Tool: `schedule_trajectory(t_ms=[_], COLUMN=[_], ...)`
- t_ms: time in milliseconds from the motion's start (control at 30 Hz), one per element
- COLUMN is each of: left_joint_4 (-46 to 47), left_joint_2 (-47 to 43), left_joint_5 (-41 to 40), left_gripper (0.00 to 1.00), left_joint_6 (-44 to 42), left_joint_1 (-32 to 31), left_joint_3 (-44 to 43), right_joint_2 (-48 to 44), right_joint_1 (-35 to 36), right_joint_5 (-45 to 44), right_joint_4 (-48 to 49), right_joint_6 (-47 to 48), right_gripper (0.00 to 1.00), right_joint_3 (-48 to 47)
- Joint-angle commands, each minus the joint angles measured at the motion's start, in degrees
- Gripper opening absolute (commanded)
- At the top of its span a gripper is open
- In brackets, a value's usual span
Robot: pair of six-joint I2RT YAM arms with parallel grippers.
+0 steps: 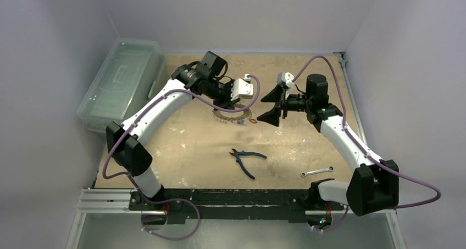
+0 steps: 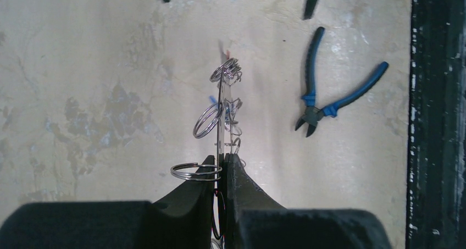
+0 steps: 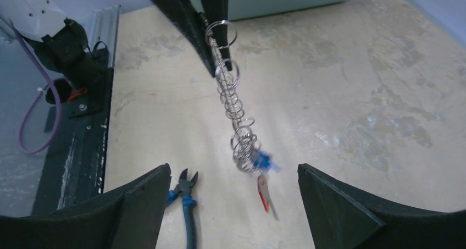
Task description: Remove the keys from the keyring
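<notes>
The keyring (image 3: 231, 100) hangs above the table, a wide flat ring strung with small split rings and keys. My left gripper (image 2: 224, 158) is shut on its upper part and sees it edge-on as the keyring (image 2: 222, 122). In the top view the left gripper (image 1: 233, 101) holds the keyring (image 1: 233, 117) mid-table. At the ring's low end hang a blue tag (image 3: 264, 162) and a blurred, red-tagged key (image 3: 265, 193). My right gripper (image 3: 233, 177) is open, its fingers wide on either side of that low end without touching it. From above, the right gripper (image 1: 270, 107) sits just right of the ring.
Blue-handled pliers (image 1: 247, 158) lie on the table nearer the arm bases, also seen as pliers (image 2: 329, 103) and pliers (image 3: 187, 205). A silver wrench (image 1: 317, 172) lies at the front right. A clear plastic bin (image 1: 121, 81) stands at the table's left edge.
</notes>
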State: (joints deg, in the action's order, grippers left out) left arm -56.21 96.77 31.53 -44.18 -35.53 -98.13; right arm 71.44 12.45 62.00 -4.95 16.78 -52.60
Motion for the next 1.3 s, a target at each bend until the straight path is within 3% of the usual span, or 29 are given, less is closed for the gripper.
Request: schedule_trajectory(t_ms=[0,133,333,700,800,867,1067,1100,1133,1200,1267], left_joint_4=[-6.32,-7.28,-8.17,-9.45,-9.26,-8.51,-1.76,-0.15,1.22,5.3,10.17], left_joint_2=[0.11,0.92,1.2,2.37,2.69,2.84,3.4,3.59,3.78,4.03,3.56], left_joint_5=[2.51,3.69,7.38,9.9,10.06,10.12,10.0,10.93,12.83,17.92,22.26], left_gripper=[0.0,0.0,0.0,0.0,0.0,0.0,0.0,0.07,0.22,0.42,0.55], left_joint_6=[-2.64,-1.82,-0.79,-0.25,0.23,1.1,10.42,12.61,14.74,20.08,25.9], left_joint_1=[-2.5,-3.82,-4.15,-4.36,-4.37,-4.33,-1.97,-0.65,1.1,5.4,9.85], left_joint_3=[-3.63,-5.89,-8.7,-11.25,-12.09,-12.72,-13.77,-14.01,-14.36,-14.86,-14.23], right_joint_2=[0.07,0.78,1.16,2.52,2.78,2.91,3.11,3.21,3.34,3.55,3.89], right_joint_1=[2.49,6.86,7.96,9.55,9.78,9.95,9.84,9.73,9.64,9.42,8.8], right_joint_5=[3.21,0.99,-0.04,-1.34,-1.43,-1.37,-0.43,-0.45,-0.51,-0.71,-0.56], right_joint_4=[9.64,8.02,13.84,17.71,18.41,19.19,29.02,31.29,34.5,39.15,45.19], right_joint_6=[-8.29,-6.64,-9.87,-12.03,-13.02,-14.06,-25.0,-27.16,-29.19,-33.55,-38.59], right_gripper=[0.87,0.83,0.77,0.37,0.18,0.0,0.0,0.0,0.0,0.0,0.0], right_joint_3=[0.67,1.24,5.94,7.98,7.82,7.51,6.73,6.58,6.47,6.42,6.69])
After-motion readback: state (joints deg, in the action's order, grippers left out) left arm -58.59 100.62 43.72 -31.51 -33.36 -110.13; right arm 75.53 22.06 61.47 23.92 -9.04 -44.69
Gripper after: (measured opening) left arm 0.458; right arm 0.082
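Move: The left gripper already pinches the keyring by its rim. The keyring's middle is about 4 cm to that hand's right, 5 cm below and 1 cm back. From the open right gripper it lies some 11 cm left, 1 cm back and 6 cm lower. The red key hangs about 4 cm left of the right hand, 2 cm back and 10 cm lower. The pliers lie on the table 13 cm back and 8 cm left of it, roughly 22 cm below. Draw the left gripper back about 4 cm, easing it right and up, to hold the keyring out. Meanwhile bring the right gripper about 5 cm left, back and down to the keyring's free edge, and shut its fingers on the rim. Once it pinches, open the left fingers and pull them forward and up, while the right hand lifts about 2 cm with its grip kept. ##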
